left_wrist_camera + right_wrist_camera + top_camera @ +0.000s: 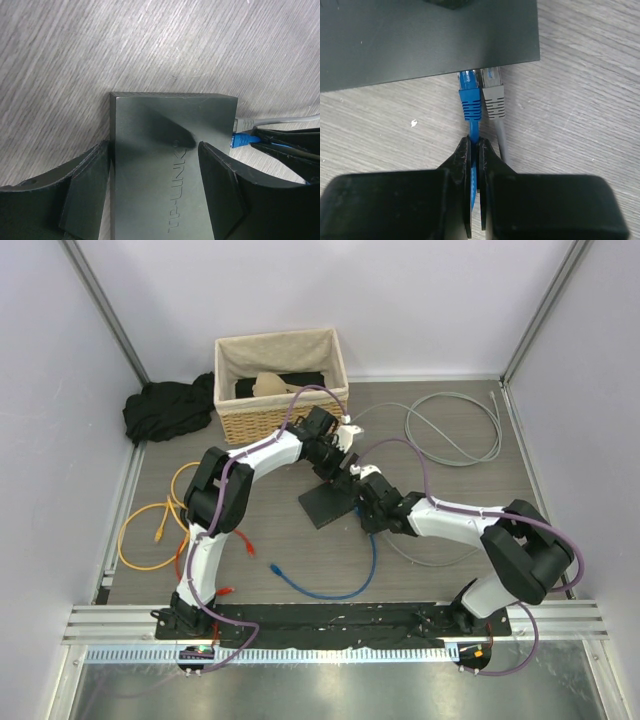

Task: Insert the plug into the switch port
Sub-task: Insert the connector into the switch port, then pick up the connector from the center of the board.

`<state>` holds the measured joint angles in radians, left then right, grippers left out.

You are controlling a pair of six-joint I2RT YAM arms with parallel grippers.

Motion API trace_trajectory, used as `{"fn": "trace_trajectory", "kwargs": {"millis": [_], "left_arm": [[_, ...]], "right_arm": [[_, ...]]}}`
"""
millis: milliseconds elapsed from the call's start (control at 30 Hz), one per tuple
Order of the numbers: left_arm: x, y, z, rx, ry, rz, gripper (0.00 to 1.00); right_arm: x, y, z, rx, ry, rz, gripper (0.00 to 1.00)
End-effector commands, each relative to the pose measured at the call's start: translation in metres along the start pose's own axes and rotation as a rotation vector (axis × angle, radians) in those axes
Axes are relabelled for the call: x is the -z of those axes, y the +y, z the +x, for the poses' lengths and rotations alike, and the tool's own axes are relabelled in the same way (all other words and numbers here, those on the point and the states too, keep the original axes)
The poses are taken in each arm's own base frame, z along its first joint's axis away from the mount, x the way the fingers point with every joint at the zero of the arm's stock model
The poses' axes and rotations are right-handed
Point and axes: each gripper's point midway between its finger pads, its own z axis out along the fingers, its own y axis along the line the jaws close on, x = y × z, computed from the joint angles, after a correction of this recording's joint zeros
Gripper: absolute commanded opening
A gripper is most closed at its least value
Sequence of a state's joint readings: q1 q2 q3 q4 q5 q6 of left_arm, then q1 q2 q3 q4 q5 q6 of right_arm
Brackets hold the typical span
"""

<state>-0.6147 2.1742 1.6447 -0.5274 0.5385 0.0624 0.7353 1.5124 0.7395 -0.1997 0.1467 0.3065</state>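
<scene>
The switch (150, 165) is a flat dark-grey box lying on the table (322, 506). My left gripper (154, 145) stands open over it, one finger (85, 195) against its long edge and the other (225, 195) resting on its top. The blue plug (471, 102) has its front end at a port in the switch's edge (420, 40), beside a grey plug (494, 100) in the neighbouring port. How deep the blue plug sits is hidden. My right gripper (476, 142) is shut on the blue cable just behind the plug. The top view shows both grippers, left (338, 462) and right (362, 502), meeting at the switch.
A wicker basket (282, 412) stands at the back, with a black cloth (165, 410) to its left. Loose cables lie around: yellow (150, 525) at the left, grey (450, 430) at the back right, and the blue loop (330, 585) near the arm bases.
</scene>
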Motion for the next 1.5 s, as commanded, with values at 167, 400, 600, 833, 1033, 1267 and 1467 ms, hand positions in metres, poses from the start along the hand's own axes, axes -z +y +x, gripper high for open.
{"fn": "trace_trajectory", "kwargs": {"millis": [167,400,600,833,1033,1267,1467], "left_arm": [[-0.008,-0.103,0.024,0.042,0.148,0.268,0.72],[-0.016,-0.052,-0.001,-0.07,0.172,0.116,0.8],[-0.015,-0.021,-0.023,-0.101,0.101,-0.035,0.89],[0.032,0.009,-0.064,-0.033,-0.066,-0.237,0.97],[0.134,0.026,-0.092,0.078,-0.302,-0.507,0.99],[0.236,0.03,-0.021,0.278,-0.404,-0.767,0.97],[0.277,0.043,0.064,0.503,-0.438,-0.915,0.93]], "right_arm": [[0.018,0.003,-0.142,-0.129,-0.482,-0.022,0.01],[0.011,-0.005,-0.099,-0.099,-0.348,-0.006,0.02],[0.018,-0.018,-0.059,-0.135,-0.253,0.036,0.2],[0.038,-0.029,-0.043,-0.153,-0.233,0.064,0.42],[0.08,-0.023,-0.068,-0.155,-0.334,0.006,0.67],[0.109,-0.015,-0.082,-0.13,-0.416,-0.064,0.87],[0.113,-0.027,-0.081,-0.189,-0.445,-0.013,0.93]]}}
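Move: The right hand grips the blue cable just behind its plug; the plug already sits at the switch's port, roughly 4 cm ahead of this hand, 2 cm left and level with it. The grey plug is beside it, about 4 cm ahead of the hand and 1 cm left; the switch's middle is some 5 cm ahead and 10 cm left. From the left hand, braced at the switch's far edge, the switch's middle lies about 4 cm back, 4 cm left and 2 cm below, and the port some 6 cm back, 4 cm right and 2 cm below. Forward and to the right, about 2.5 cm, the right hand pushes the held blue plug against the switch, while the left hand, one finger against the far edge, shifts the same way. The right fingers then open off the cable and rise steeply; the left hand spreads its fingers wider, leaves the switch and swings up and left some 25 cm, turning counter-clockwise. ##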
